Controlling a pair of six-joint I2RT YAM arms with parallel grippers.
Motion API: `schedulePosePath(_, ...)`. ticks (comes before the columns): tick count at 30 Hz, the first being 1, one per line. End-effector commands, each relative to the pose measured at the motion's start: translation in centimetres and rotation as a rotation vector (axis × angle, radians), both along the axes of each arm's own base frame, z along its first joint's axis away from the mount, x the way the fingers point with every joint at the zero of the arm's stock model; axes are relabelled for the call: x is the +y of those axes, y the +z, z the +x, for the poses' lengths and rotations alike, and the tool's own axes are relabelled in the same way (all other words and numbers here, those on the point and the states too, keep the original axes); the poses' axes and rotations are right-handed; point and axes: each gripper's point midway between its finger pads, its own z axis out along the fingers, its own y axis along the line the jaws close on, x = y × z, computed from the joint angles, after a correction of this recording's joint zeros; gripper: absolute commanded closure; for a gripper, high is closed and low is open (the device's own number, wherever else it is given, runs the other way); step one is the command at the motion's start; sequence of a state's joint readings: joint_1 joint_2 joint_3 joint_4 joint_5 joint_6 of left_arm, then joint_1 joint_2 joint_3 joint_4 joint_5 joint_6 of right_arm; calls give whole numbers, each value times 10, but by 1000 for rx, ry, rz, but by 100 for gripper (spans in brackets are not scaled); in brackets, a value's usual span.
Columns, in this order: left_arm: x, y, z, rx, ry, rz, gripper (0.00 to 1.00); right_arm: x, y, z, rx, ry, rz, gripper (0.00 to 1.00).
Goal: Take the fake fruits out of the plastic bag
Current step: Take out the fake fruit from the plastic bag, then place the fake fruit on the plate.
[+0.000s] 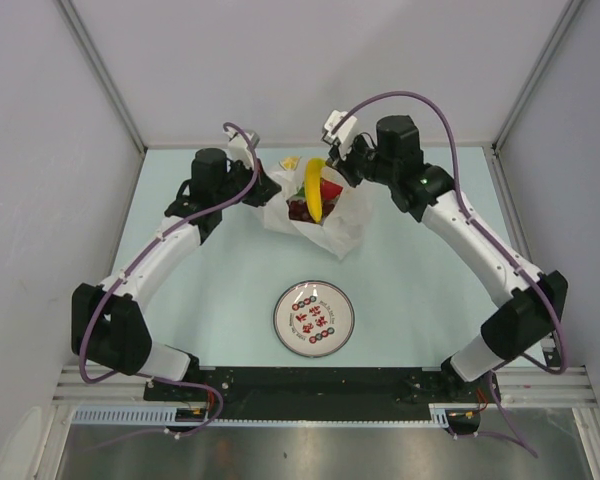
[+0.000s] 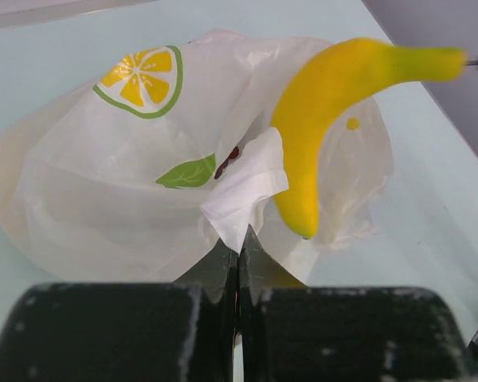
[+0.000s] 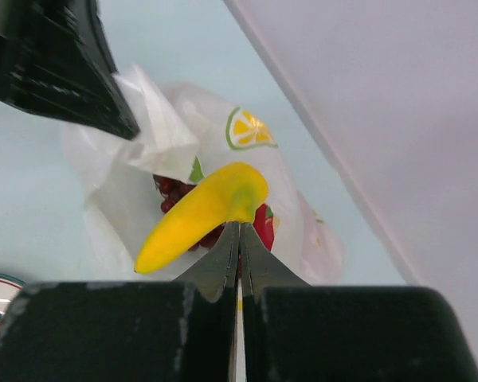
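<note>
The translucent white plastic bag lies crumpled at the back middle of the table, with a lemon-slice print. My left gripper is shut on a fold of the bag's rim. My right gripper is shut on the stem end of the yellow banana, which hangs above the bag's mouth. Dark purple-red grapes and a red fruit lie inside the bag. The left gripper's black body shows in the right wrist view.
A round white plate with red marks lies in front of the bag, toward the arm bases. Grey walls enclose the table on the left, back and right, with the back wall close behind the bag.
</note>
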State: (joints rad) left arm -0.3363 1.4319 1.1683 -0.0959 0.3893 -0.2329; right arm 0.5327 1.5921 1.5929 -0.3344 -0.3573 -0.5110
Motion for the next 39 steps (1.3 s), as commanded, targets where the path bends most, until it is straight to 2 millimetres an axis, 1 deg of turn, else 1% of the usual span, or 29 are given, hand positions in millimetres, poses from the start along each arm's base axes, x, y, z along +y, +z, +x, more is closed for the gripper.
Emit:
schedulePosePath(1, -3, 23, -1, -40, -4, -20, 100, 9, 57, -35, -78, 19, 84, 100)
schedulePosePath(4, -1, 20, 0, -71, -19, 23, 100, 10, 68, -61, -49, 63, 121, 100)
schedulePosePath(6, 1, 14, 2, -65, -28, 67, 100, 8, 74, -85, -29, 115, 166, 100)
schedulePosePath(7, 6, 5, 0, -69, -51, 129, 100, 6, 80, -94, 16, 113, 218, 100)
schedulePosePath(8, 12, 11, 2, -90, -24, 162, 100, 6, 82, -106, 62, 134, 244, 100)
schedulePosePath(9, 16, 10, 1, -94, -30, 192, 100, 4, 84, -115, 108, 143, 273, 100)
schedulePosePath(10, 21, 3, -5, -111, -82, 277, 100, 1, 84, -132, 204, 142, 330, 100)
schedulePosePath(12, 29, -1, -6, -121, -93, 343, 100, 8, 72, -164, 331, 220, 353, 100)
schedulePosePath(13, 35, -3, -5, -121, -87, 361, 100, 9, 59, -179, 380, 244, 347, 100)
schedulePosePath(14, 36, -8, -7, -110, -92, 355, 99, 17, 53, -196, 400, 285, 335, 100)
schedulePosePath(16, 42, 2, -4, -132, -50, 303, 100, 19, 44, -207, 425, 300, 336, 100)
schedulePosePath(17, 43, -1, -6, -124, -43, 290, 100, 21, 32, -209, 459, 302, 329, 100)
schedulePosePath(19, 37, 9, -13, -144, -63, 241, 100, 26, 15, -217, 527, 319, 322, 100)
schedulePosePath(20, 36, 6, -16, -138, -75, 231, 100, 27, 8, -217, 570, 307, 336, 100)
schedulePosePath(21, 34, 11, -21, -139, -81, 205, 100, 27, 4, -219, 605, 299, 351, 100)
schedulePosePath(22, 34, 12, -23, -135, -74, 195, 100, 28, 1, -224, 645, 311, 362, 100)
schedulePosePath(23, 34, 9, -26, -124, -77, 189, 100, 30, -11, -228, 694, 319, 366, 100)
schedulePosePath(24, 34, 13, -29, -131, -75, 183, 100, 33, -16, -236, 763, 320, 379, 100)
schedulePosePath(25, 34, 12, -31, -127, -76, 182, 100, 36, -20, -240, 783, 334, 390, 100)
schedulePosePath(26, 35, 9, -34, -120, -81, 184, 100, 37, -37, -244, 837, 327, 379, 100)
schedulePosePath(28, 35, 7, -36, -120, -89, 191, 100, 43, -48, -250, 878, 342, 383, 100)
schedulePosePath(29, 36, 1, -37, -110, -88, 196, 100, 46, -53, -252, 890, 346, 384, 100)
schedulePosePath(30, 36, 1, -37, -113, -83, 189, 100, 47, -69, -253, 928, 333, 369, 100)
schedulePosePath(32, 37, -7, -39, -105, -81, 193, 100, 54, -79, -255, 962, 337, 371, 100)
schedulePosePath(33, 37, -9, -40, -103, -83, 193, 100, 57, -94, -257, 1005, 328, 354, 100)
schedulePosePath(34, 36, -12, -42, -95, -93, 189, 100, 63, -94, -257, 1007, 344, 373, 100)
schedulePosePath(36, 36, -17, -44, -84, -97, 190, 100, 71, -107, -255, 1037, 339, 365, 100)
schedulePosePath(37, 36, -20, -45, -77, -98, 192, 100, 76, -107, -255, 1049, 346, 376, 100)
schedulePosePath(39, 36, -19, -48, -77, -101, 189, 99, 83, -113, -257, 1072, 362, 372, 100)
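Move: The right hand already holds the banana by one end, hanging over the open bag; the plate for it lies about 18 cm back, 3 cm left and some 30 cm below that hand. In the bag, well below, the grapes are roughly 5 cm ahead and 7 cm left, the red pepper about 9 cm ahead and 2 cm left. From the left hand, pinching the bag's edge, the plate is some 17 cm back, 10 cm right and 24 cm lower. Keeping its pinch on the banana, the right arm pulls back about 26 cm from over the bag to the plate, first arching up some 6 cm and then sinking well below its starting height, drifting left as the wrist turns roughly 65 degrees until the fingers point nearly straight left. The left hand keeps hold of the bag's edge, shifting left, then back and down, about 4 cm each way, while it rolls its left side up. ##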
